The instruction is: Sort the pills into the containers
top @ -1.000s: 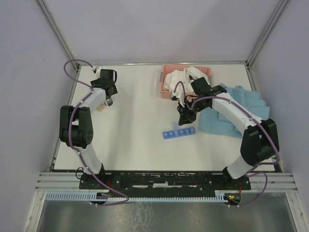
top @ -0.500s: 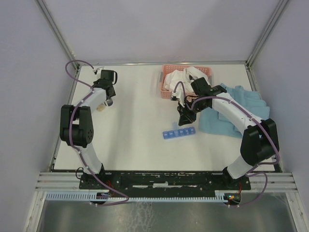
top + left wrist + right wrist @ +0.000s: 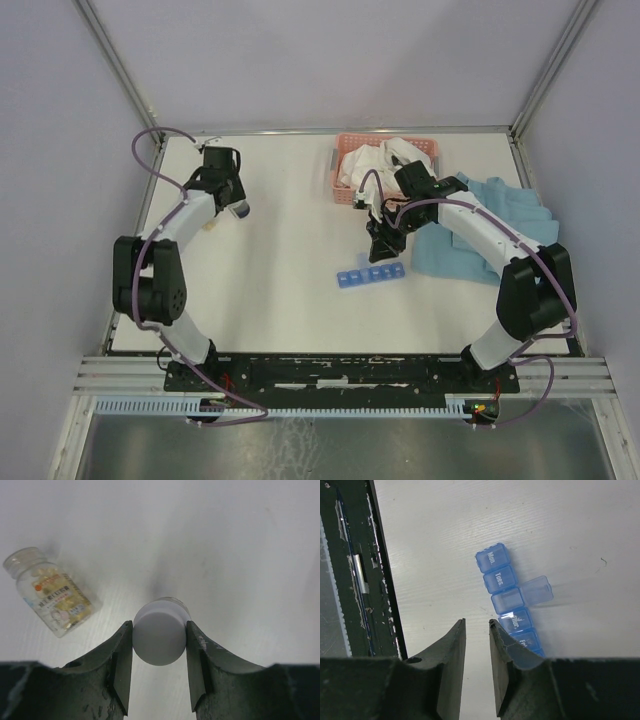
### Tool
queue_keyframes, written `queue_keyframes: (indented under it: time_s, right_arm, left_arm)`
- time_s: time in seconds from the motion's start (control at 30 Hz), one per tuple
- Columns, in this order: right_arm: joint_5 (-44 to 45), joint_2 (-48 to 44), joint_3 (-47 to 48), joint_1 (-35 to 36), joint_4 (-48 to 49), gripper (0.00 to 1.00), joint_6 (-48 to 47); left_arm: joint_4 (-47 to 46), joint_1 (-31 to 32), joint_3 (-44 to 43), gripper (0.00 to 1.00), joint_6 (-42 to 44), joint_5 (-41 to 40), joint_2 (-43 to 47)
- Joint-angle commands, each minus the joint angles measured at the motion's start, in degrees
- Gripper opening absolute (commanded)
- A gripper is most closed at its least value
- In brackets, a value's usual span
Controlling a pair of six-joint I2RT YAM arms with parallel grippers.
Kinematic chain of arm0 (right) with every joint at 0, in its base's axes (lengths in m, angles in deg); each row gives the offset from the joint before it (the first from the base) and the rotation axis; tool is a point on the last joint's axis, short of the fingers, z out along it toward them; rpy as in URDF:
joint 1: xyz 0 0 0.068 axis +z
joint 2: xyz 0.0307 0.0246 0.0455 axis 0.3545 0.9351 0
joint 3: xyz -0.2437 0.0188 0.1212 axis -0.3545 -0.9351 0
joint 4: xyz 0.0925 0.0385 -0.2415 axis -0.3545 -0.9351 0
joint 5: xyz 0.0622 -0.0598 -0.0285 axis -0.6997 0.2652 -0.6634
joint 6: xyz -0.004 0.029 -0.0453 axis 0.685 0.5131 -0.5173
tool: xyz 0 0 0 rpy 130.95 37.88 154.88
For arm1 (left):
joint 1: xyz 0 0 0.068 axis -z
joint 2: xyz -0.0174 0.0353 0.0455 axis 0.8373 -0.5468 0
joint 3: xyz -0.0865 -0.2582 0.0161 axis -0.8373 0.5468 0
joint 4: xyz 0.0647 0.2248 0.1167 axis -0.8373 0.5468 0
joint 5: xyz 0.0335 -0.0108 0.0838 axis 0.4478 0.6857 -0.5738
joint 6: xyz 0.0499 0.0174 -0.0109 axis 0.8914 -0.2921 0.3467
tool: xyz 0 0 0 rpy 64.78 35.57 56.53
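Note:
The containers are a blue translucent pill-organiser strip point(image 3: 370, 275) on the white table, right of the middle. In the right wrist view the strip point(image 3: 499, 575) shows lids marked Mon and Tues, and its third compartment point(image 3: 507, 600) stands open with the lid flipped sideways. My right gripper point(image 3: 476, 622) hovers just beside the strip with its jaws slightly apart and nothing between them. At the far left my left gripper point(image 3: 159, 624) is shut on a white round cap point(image 3: 159, 637). A clear bottle point(image 3: 50, 600) of tan pills lies on its side to the left of it. No loose pills show.
A pink slotted basket point(image 3: 343, 150) holding white cloth stands at the back, behind the right arm. A light-blue cloth point(image 3: 500, 215) lies at the right edge. The black base rail point(image 3: 350, 570) shows in the right wrist view.
My left gripper's jaws have closed onto the white cap, and that arm's elbow has swung left and nearer. The right jaws have parted slightly.

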Motion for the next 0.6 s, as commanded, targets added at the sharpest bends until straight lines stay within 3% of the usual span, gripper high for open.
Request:
queue_keyframes:
  time_s: [0.0,0.23,0.4,0.57]
  right_arm:
    - [-3.13,-0.66,1.20,-0.13,-0.11,0.36,-1.35]
    - [-5.03,-5.74,-3.37,-0.14,7.51,0.59,0.92]
    - [-6.84,-13.09,-13.63,-0.20,22.55,0.81,2.93]
    - [-12.05,-19.14,-23.70,0.08,34.82,1.00,-3.88]
  left_arm:
    - [-5.15,3.15,4.58,0.09,-2.97,13.48,10.14]
    - [-16.99,13.54,19.58,0.04,-7.04,29.19,21.12]
    - [-29.69,19.38,27.84,0.03,-13.76,37.68,26.36]
    - [-38.30,23.42,32.68,0.03,-18.55,40.90,29.36]
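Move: Some 35 cm to the left hand's right and about 20 cm back, roughly 7 cm below, lies the blue pill organizer, its Wednesday lid already up. A clear pill bottle lies about 10 cm to this hand's left; the pink basket is some 41 cm right and 14 cm ahead. From the right hand, the vitamin bottle in the left gripper is about 35 cm left and 21 cm ahead, and the organizer sits some 9 cm below, about 1 cm ahead. Sweeping right and back, the left hand keeps its grip on the vitamin bottle's cap end and carries it some 27 cm towards the organizer and the right gripper, rising early by about 4 cm. The wrist turns clockwise about 40 degrees and rolls its left side down. Meanwhile the right gripper opens nearly fully, backing off 2 cm and tilting its fingers up. ##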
